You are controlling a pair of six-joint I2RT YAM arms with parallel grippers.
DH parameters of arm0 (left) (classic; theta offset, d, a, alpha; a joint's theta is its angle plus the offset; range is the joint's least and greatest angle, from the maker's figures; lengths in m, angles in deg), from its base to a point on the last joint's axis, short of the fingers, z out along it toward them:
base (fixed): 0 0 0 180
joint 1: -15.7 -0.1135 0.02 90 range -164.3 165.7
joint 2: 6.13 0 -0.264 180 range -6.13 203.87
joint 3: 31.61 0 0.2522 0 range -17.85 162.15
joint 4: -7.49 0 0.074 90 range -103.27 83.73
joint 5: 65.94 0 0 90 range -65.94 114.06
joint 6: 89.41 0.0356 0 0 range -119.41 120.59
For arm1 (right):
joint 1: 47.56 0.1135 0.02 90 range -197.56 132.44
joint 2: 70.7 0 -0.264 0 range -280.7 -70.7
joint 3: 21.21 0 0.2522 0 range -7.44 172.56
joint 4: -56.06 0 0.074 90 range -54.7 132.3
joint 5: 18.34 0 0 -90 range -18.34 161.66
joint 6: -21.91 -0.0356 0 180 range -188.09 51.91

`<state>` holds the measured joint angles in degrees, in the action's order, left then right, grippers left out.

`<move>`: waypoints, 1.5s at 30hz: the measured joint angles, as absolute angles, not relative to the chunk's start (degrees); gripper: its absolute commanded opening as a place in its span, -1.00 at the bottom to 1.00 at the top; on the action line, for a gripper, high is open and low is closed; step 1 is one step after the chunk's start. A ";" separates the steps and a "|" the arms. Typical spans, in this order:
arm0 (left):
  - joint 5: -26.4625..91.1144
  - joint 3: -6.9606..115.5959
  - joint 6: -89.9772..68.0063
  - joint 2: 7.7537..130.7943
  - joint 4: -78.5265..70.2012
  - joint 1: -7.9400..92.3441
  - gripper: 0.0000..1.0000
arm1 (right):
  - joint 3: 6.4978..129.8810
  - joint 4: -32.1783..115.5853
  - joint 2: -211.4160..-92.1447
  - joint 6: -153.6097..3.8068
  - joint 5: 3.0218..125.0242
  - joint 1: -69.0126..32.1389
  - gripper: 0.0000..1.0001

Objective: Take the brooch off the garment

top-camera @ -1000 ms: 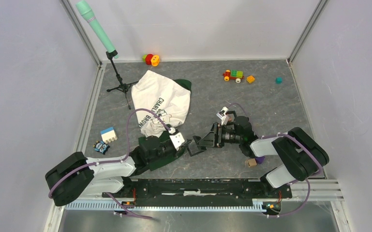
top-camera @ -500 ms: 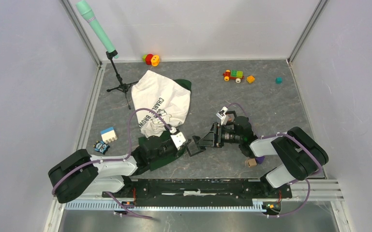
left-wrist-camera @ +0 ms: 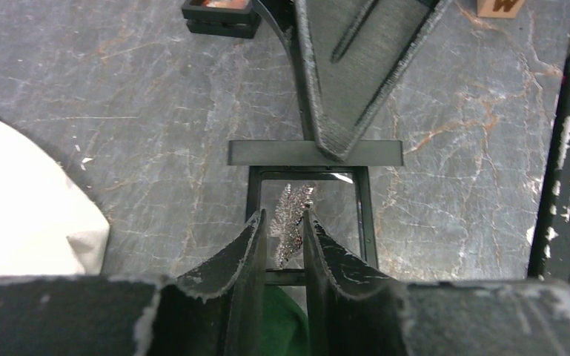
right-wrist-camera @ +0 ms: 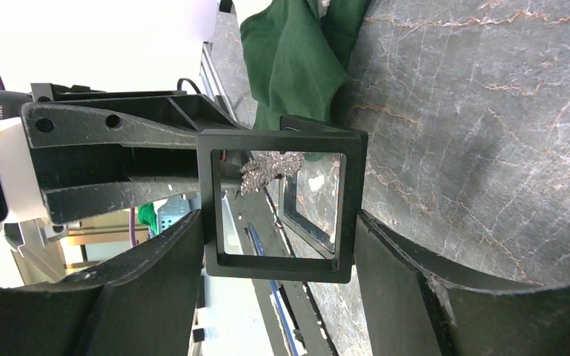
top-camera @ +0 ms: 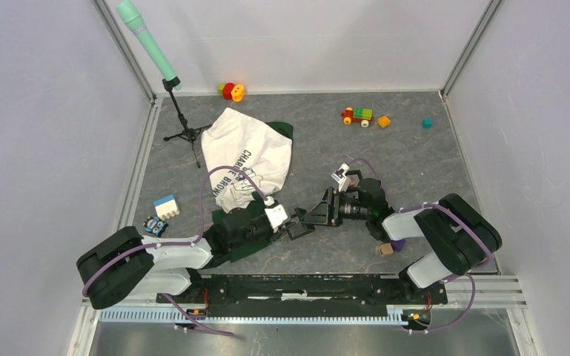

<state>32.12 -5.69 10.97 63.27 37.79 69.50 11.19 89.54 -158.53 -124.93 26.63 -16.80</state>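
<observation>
The garment (top-camera: 244, 154), a white T-shirt with black print, lies left of centre. Its dark green part (top-camera: 258, 242) lies under my left arm and shows in the right wrist view (right-wrist-camera: 296, 52). My right gripper (top-camera: 310, 217) (right-wrist-camera: 278, 222) is shut on an open black display frame (right-wrist-camera: 278, 267), one finger on each side. A silver sparkly brooch (right-wrist-camera: 270, 167) (left-wrist-camera: 290, 219) sits in the frame's clear window. My left gripper (top-camera: 289, 222) (left-wrist-camera: 282, 215) reaches into the frame, its jaws opening slightly at the brooch.
A teal microphone (top-camera: 147, 41) on a tripod stands at the back left. Toys lie along the back: a red-yellow piece (top-camera: 231, 91), a toy car (top-camera: 357, 116), small cubes (top-camera: 427, 123). A blue-white block (top-camera: 166, 205) lies left; a wooden block (top-camera: 385, 250) by the right arm.
My left arm has crept a little to the right, towards the frame. The right arm and the frame have stayed in place.
</observation>
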 measured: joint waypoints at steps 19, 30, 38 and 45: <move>37.91 -5.10 9.11 58.86 29.35 69.57 -0.14 | 11.19 91.66 -160.85 -125.91 26.93 -16.84 0.22; 28.25 -4.14 3.23 52.11 20.89 69.57 0.07 | 11.19 89.72 -161.13 -123.51 27.57 -19.34 0.22; 23.90 -4.14 2.46 48.19 18.40 69.57 0.20 | 11.78 71.47 -152.74 -110.06 31.81 -26.29 0.26; 22.92 -3.79 2.46 48.00 14.44 69.57 0.37 | 17.16 48.52 -145.20 -95.00 44.35 -29.70 0.34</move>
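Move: The brooch lies on the lower leaf of the open display case, about 1 cm ahead and 2 cm to the right of the left hand, just below its already parted fingertips. From the right hand, which keeps hold of the case's upper frame, the brooch is some 4 cm left, 1 cm back and 2 cm lower. The second display box lies about 12 cm ahead and 11 cm right of the right hand, 8 cm down; the garment's green part is roughly 12 cm left, 3 cm back and 8 cm below the left hand. Back by about 2 cm, the left hand draws off from the brooch and case, then swings forward again and left towards the garment, fingers opening much wider. The right hand first nearly stays, still gripping the case's frame, then speeds off right about 10 cm, also forward and down, towards the second display box, its leftward fingers tipping down some 30 degrees. ##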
